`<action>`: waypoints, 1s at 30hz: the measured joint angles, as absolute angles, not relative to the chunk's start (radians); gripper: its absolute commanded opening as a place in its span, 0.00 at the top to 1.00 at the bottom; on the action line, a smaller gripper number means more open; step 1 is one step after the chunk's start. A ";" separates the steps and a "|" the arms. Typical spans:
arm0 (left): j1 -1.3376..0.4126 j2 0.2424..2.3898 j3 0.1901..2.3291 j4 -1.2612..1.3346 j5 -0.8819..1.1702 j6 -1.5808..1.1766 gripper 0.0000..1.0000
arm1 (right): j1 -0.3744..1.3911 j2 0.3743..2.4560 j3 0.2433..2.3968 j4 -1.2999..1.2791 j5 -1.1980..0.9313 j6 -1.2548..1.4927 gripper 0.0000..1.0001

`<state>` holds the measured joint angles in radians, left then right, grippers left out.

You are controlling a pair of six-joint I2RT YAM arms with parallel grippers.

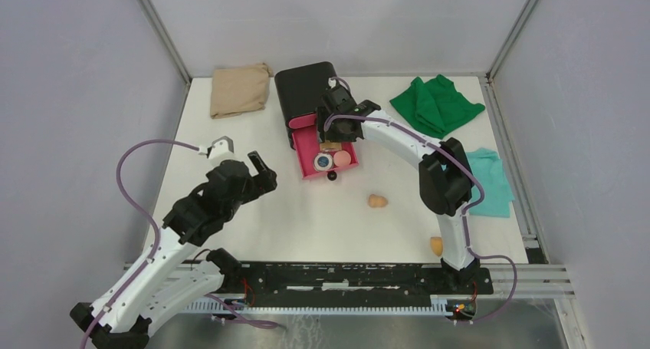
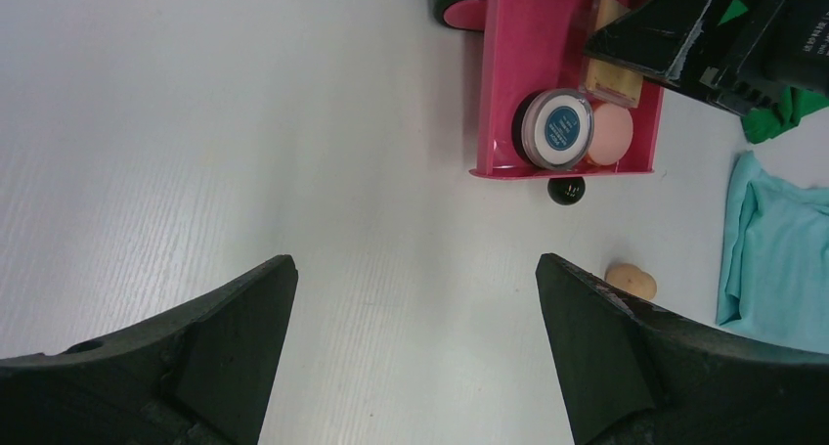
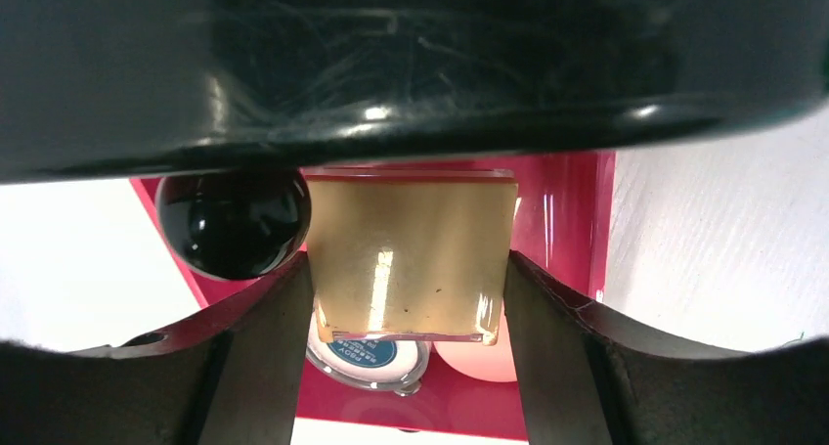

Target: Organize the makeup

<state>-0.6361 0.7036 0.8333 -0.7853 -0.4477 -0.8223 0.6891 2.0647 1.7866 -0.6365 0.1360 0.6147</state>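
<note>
My right gripper [image 3: 408, 269] is shut on the tan square pad [image 3: 411, 259] and holds it just above the open pink drawer [image 1: 306, 146]. In the drawer lie the round silvery compact [image 1: 324, 161] with its dark-blue centre and the pink round piece [image 1: 342, 159]. A small black knob sticks out from the drawer's front edge. One tan egg-shaped sponge [image 1: 376, 201] lies on the table right of the drawer, and another sponge [image 1: 436, 245] lies by the right arm's base. My left gripper [image 2: 415, 269] hangs open over bare table, with nothing between its fingers.
The black box [image 1: 306, 84] stands behind the drawer, with a second pink drawer front [image 1: 303, 121] shut. A beige cloth [image 1: 240, 90] lies at the back left, a green cloth [image 1: 437, 103] at the back right and a teal cloth [image 1: 494, 182] at the right edge.
</note>
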 measured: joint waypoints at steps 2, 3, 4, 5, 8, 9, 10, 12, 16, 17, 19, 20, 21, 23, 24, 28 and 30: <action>-0.636 0.694 0.833 -0.791 -0.452 -0.823 0.00 | 0.689 2.079 1.795 -0.641 0.139 0.611 0.35; -0.636 0.689 0.833 -0.793 -0.455 -0.823 0.00 | 0.689 2.083 1.795 -0.645 0.141 0.610 0.35; -0.636 0.684 0.833 -0.796 -0.461 -0.823 0.00 | 0.689 2.085 1.795 -0.646 0.142 0.608 0.35; -0.636 0.680 0.833 -0.799 -0.463 -0.823 0.00 | 0.689 2.086 1.795 -0.646 0.145 0.607 0.34; -0.636 0.672 0.833 -0.807 -0.469 -0.823 0.00 | 0.689 2.094 1.799 -0.645 0.159 0.606 0.31; -0.636 0.670 0.833 -0.810 -0.470 -0.823 0.00 | 0.689 2.096 1.801 -0.645 0.161 0.606 0.30; -0.636 0.667 0.832 -0.811 -0.470 -0.823 0.00 | 0.689 2.100 1.805 -0.645 0.163 0.607 0.28; -0.636 0.664 0.830 -0.812 -0.471 -0.823 0.00 | 0.689 2.108 1.813 -0.644 0.163 0.606 0.23; -0.636 0.658 0.824 -0.815 -0.471 -0.823 0.00 | 0.689 2.111 1.814 -0.643 0.164 0.607 0.13; -0.636 0.658 0.823 -0.815 -0.471 -0.823 0.00 | 0.689 2.111 1.814 -0.642 0.163 0.609 0.11; -0.636 0.658 0.822 -0.815 -0.471 -0.823 0.00 | 0.689 2.111 1.814 -0.635 0.163 0.608 0.09; -0.636 0.657 0.821 -0.815 -0.471 -0.823 0.00 | 0.689 2.111 1.814 -0.632 0.163 0.608 0.09; -0.636 0.657 0.820 -0.814 -0.471 -0.823 0.00 | 0.689 2.111 1.813 -0.625 0.163 0.609 0.09; -0.636 0.657 0.817 -0.815 -0.471 -0.823 0.00 | 0.689 2.102 1.799 -0.608 0.162 0.608 0.08; -0.636 0.658 0.817 -0.815 -0.470 -0.823 0.00 | 0.689 2.100 1.797 -0.607 0.163 0.608 0.09; -0.636 0.658 0.816 -0.813 -0.469 -0.823 0.00 | 0.689 2.045 1.745 -0.596 0.156 0.608 0.08; -0.636 0.658 0.813 -0.812 -0.467 -0.823 0.00 | 0.689 2.004 1.712 -0.592 0.151 0.607 0.08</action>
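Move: The right hand holds the tan compact in its fingers, just above its spot in the open drawer, about 1 cm ahead and 3 cm down. The round jar lies roughly 5 cm back and 2 cm left, the pink puff 4 cm back and 3 cm right, both some 3 cm lower. The upper drawer's black knob is about 4 cm ahead and 4 cm left, near hand height. From the left hand, that spot is some 19 cm ahead, 18 cm right and 12 cm down. Right hand lowers the compact 1.5 cm into the drawer, opens to release it, then rises 2 cm, drawing back. ##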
